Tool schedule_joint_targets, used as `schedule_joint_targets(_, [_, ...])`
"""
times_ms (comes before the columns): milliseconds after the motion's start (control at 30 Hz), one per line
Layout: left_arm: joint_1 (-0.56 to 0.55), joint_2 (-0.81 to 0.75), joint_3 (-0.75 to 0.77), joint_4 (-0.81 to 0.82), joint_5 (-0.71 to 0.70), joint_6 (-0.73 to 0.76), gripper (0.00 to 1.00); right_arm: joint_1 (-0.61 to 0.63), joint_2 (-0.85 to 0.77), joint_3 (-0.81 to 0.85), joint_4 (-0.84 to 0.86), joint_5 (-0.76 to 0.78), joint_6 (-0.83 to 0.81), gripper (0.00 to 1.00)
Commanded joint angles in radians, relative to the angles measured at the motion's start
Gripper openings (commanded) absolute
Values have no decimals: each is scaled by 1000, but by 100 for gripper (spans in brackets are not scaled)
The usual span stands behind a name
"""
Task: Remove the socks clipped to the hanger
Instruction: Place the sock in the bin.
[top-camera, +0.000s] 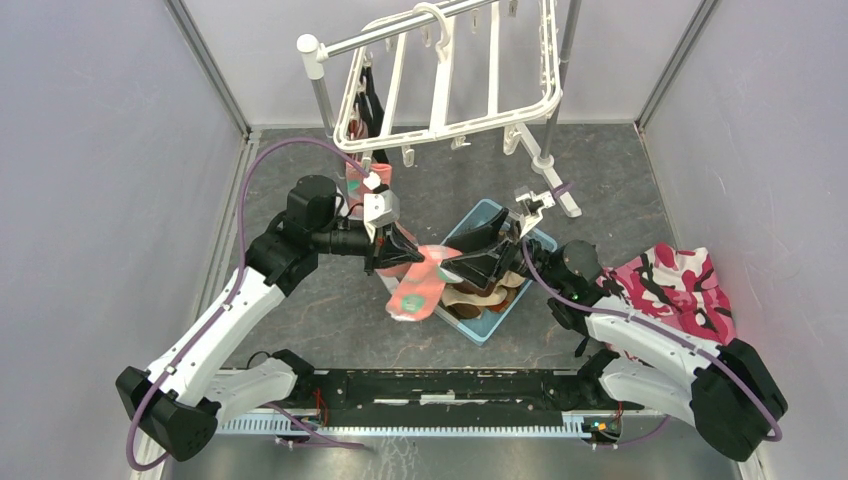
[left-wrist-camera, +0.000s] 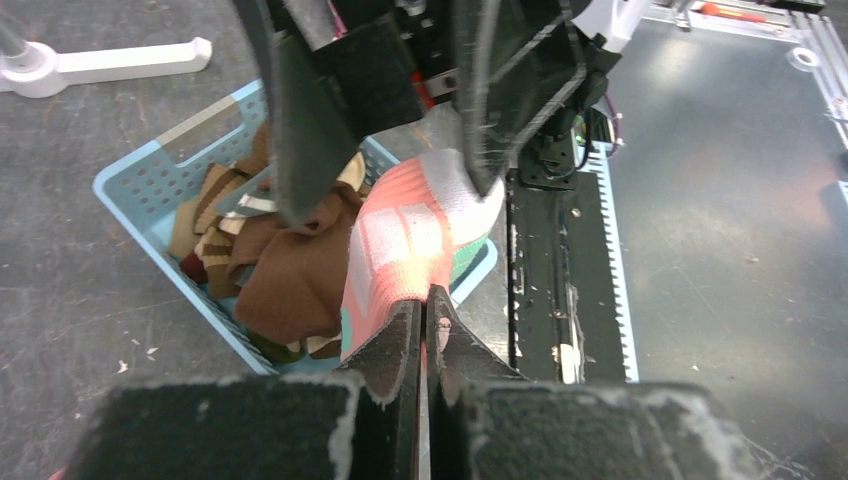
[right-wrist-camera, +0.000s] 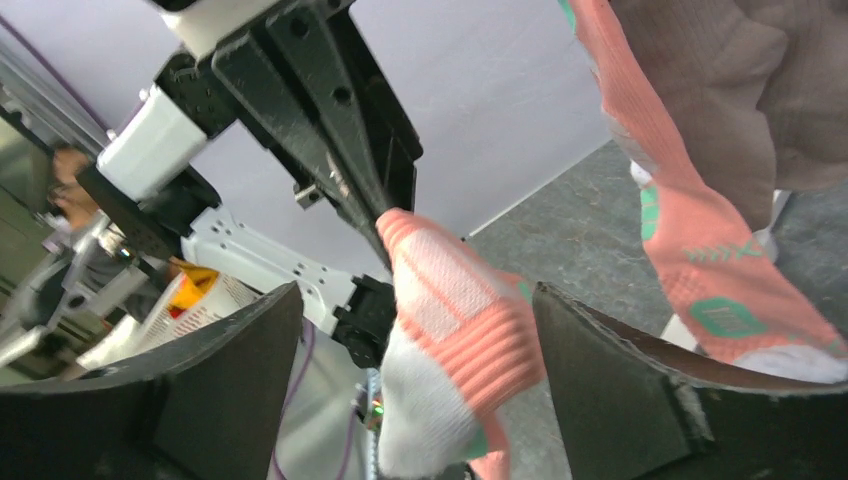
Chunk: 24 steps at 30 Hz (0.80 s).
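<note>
A coral pink sock (top-camera: 418, 287) with white and teal patches hangs over the near-left edge of the light blue basket (top-camera: 527, 287). My left gripper (top-camera: 406, 256) is shut on its cuff (left-wrist-camera: 410, 240), and its tips (left-wrist-camera: 427, 303) pinch the fabric. My right gripper (top-camera: 452, 262) is open, and its fingers (right-wrist-camera: 620, 380) straddle the sock's white toe end (right-wrist-camera: 450, 340) without pressing it. The white hanger (top-camera: 445, 90) hangs at the back. A dark sock (top-camera: 372, 100) and another coral sock (top-camera: 358, 185) stay clipped at its left end. That coral sock (right-wrist-camera: 690, 230) also hangs in the right wrist view.
The basket (left-wrist-camera: 130, 180) holds several brown and striped socks (left-wrist-camera: 290, 270). A pink camouflage cloth heap (top-camera: 680, 285) lies at the right. The grey pole stand (top-camera: 322, 100) carries the hanger, with a white foot (top-camera: 560, 190) behind the basket. The black base rail (top-camera: 450, 385) runs along the near edge.
</note>
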Motion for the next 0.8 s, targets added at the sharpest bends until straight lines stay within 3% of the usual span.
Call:
schedule_joint_targets(0, [-3,3,41,113,-38,-79,2,-1,-35,21,-100,-56,-125,83])
schedule_joint_targets(133, [-4,17,59,156,-47,-149,2,12,-24,49,-168,-73,-169,68])
schedule_joint_targets(200, [-5,22,59,181,-34,-188,2,21,-14,63,-189,-67,-182,54])
schedule_joint_targets(333, [-6,17,48,175,-50,-191,4,21,-34,101,-284,-4,-235,5])
schedule_joint_targets(367, [-6,14,48,151,-68,-174,15,22,-47,126,-365,31,-268,0])
schedule_joint_targets(467, [-4,-4,48,87,-143,-137,87,-2,-86,178,-591,145,-366,0])
schedule_joint_targets(500, [-3,-10,53,59,-162,-120,98,-26,-87,192,-644,156,-379,0])
schedule_joint_targets(633, [5,-21,99,-94,-182,-23,100,-141,-70,199,-849,180,-418,0])
schedule_joint_targets(767, [27,-69,92,-74,-203,-63,100,-226,-36,169,-992,251,-452,0])
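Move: The pink sock, pinched in the shut left fingers, hangs with its middle about 2 cm back, 1 cm right and 4 cm below the left hand. From the open right hand, the sock's middle lies some 4 cm left, 4 cm back and 4 cm lower; the bin's middle is roughly 6 cm to the right, 5 cm ahead and 25 cm below. The second pink sock hangs about 14 cm left and 7 cm ahead of the right hand, level with it. The right hand sinks about 3 cm beside the left fingertips and closes on the pink sock, while the left, still pinching its part, lifts and eases forward a centimetre or two, then opens wide and lets go once the right has shut. Keeping its grip, the right hand then carries the sock forward, right and down, some 10 cm towards the bin, its left-pointing fingers tipping down about 30 degrees and swinging forward. ##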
